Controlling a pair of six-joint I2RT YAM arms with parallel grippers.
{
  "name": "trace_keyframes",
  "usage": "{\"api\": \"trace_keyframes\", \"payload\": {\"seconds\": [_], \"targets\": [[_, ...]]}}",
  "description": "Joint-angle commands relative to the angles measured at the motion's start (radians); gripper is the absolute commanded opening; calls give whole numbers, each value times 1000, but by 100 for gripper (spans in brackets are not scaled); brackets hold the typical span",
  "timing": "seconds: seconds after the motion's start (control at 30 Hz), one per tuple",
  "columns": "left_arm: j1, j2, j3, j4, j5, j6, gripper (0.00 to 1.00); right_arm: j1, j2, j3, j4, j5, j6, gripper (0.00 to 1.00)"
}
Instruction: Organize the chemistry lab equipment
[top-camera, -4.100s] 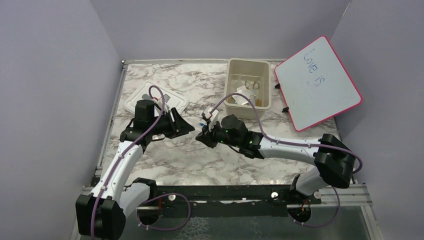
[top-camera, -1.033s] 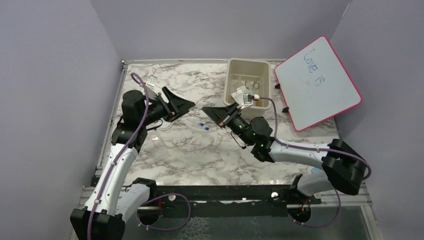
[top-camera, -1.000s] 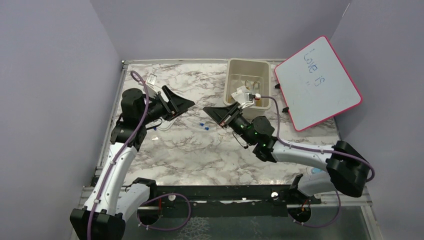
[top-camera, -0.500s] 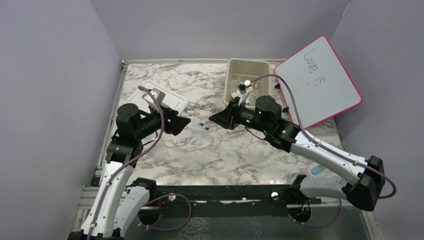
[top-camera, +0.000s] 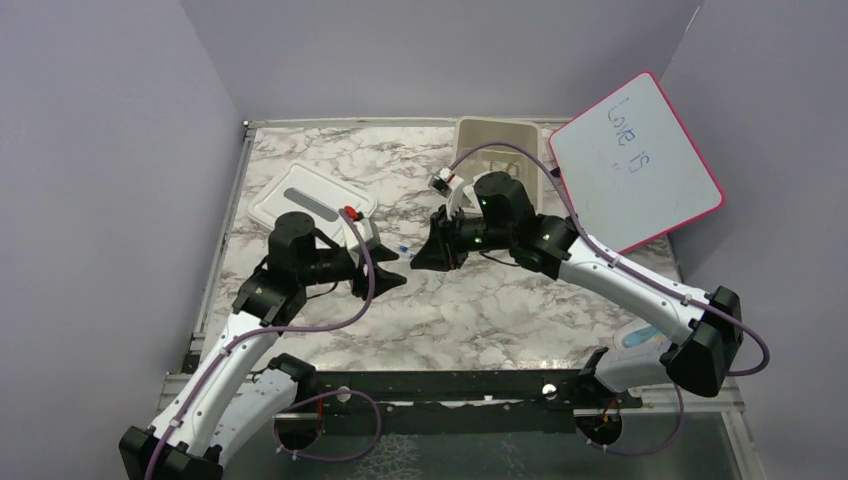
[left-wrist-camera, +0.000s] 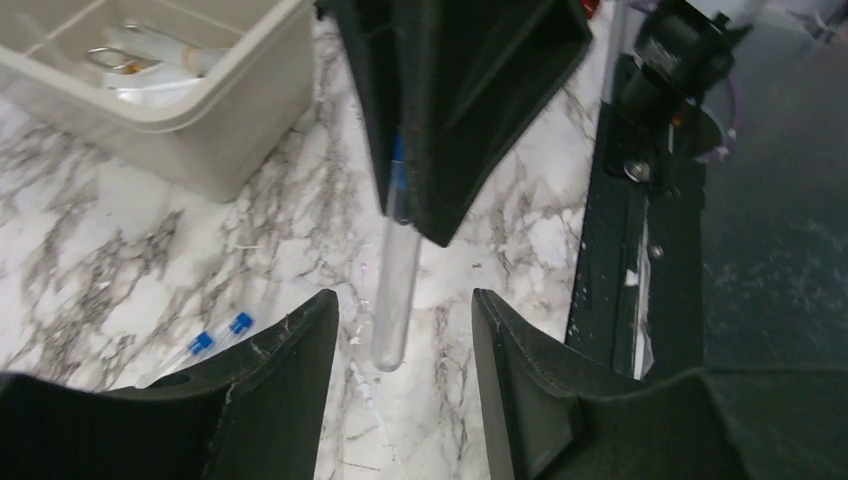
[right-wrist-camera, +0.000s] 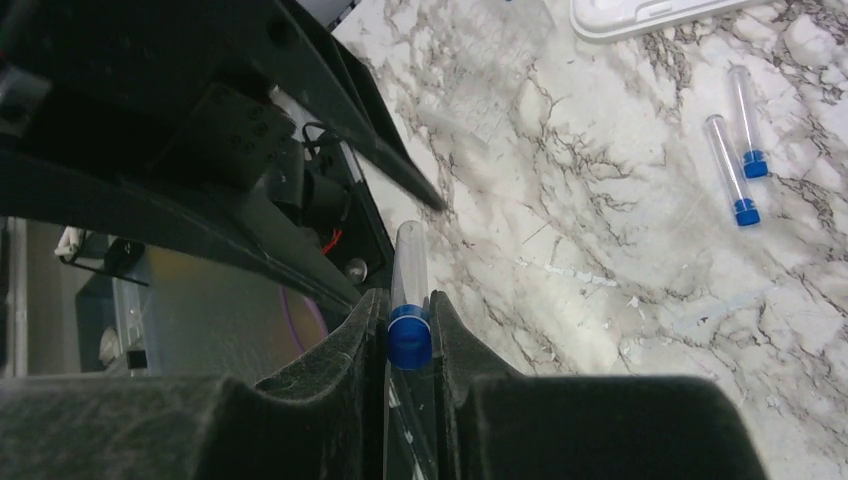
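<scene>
My right gripper (right-wrist-camera: 408, 335) is shut on a thin blue-capped clear tube (right-wrist-camera: 406, 265), gripping it at the cap, with the round end pointing away. In the left wrist view the same tube (left-wrist-camera: 392, 290) hangs from the right gripper's fingers (left-wrist-camera: 450, 110), and its round end reaches between the tips of my open left gripper (left-wrist-camera: 405, 350) without touching them. From above, the left gripper (top-camera: 390, 273) and right gripper (top-camera: 422, 257) meet at mid-table. Two more blue-capped tubes (left-wrist-camera: 215, 340) lie on the marble; they also show in the right wrist view (right-wrist-camera: 735, 160).
The beige tub (top-camera: 470, 135) stands at the back with items in it, and shows in the left wrist view (left-wrist-camera: 215, 130). Its white lid (top-camera: 300, 195) lies at the back left. The pink-framed whiteboard (top-camera: 635, 165) leans at the back right.
The right gripper has moved up with the tube. The left gripper has swung right and nearer to meet it, uncovering the white lid.
</scene>
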Motion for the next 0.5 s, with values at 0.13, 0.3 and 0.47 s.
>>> {"api": "trace_keyframes", "payload": {"seconds": [0.13, 0.3, 0.47], "targets": [[-90, 81, 27, -122, 92, 230, 40, -3, 43, 77, -78, -113, -85, 17], [-96, 78, 39, -122, 73, 241, 28, -4, 61, 101, -102, -145, -114, 17], [-100, 74, 38, -121, 71, 232, 16, -3, 78, 107, -103, -166, -113, 17]]}}
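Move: Just below and to the left hand's right, the test tube hangs by its blue cap in the right fingers, its middle about 4 cm right, 2 cm back and 3 cm down from the left hand. The two loose tubes lie some 14 cm ahead, 2 cm left and 22 cm below that hand; the bin stands about 28 cm ahead, 20 cm right and 17 cm below. From the right hand, the held tube's middle is roughly 3 cm left, level fore and aft, and 1 cm lower. Sinking some 3.5 cm while easing about 2 cm back and 1.5 cm right, the left hand sets its pads either side of the tube near its closed end, turning about 10 degrees clockwise. It then stays there and goes on closing until the pads pinch the glass. The right hand keeps its grip on the cap, drifting about 1 cm back and turning slightly counter-clockwise. ##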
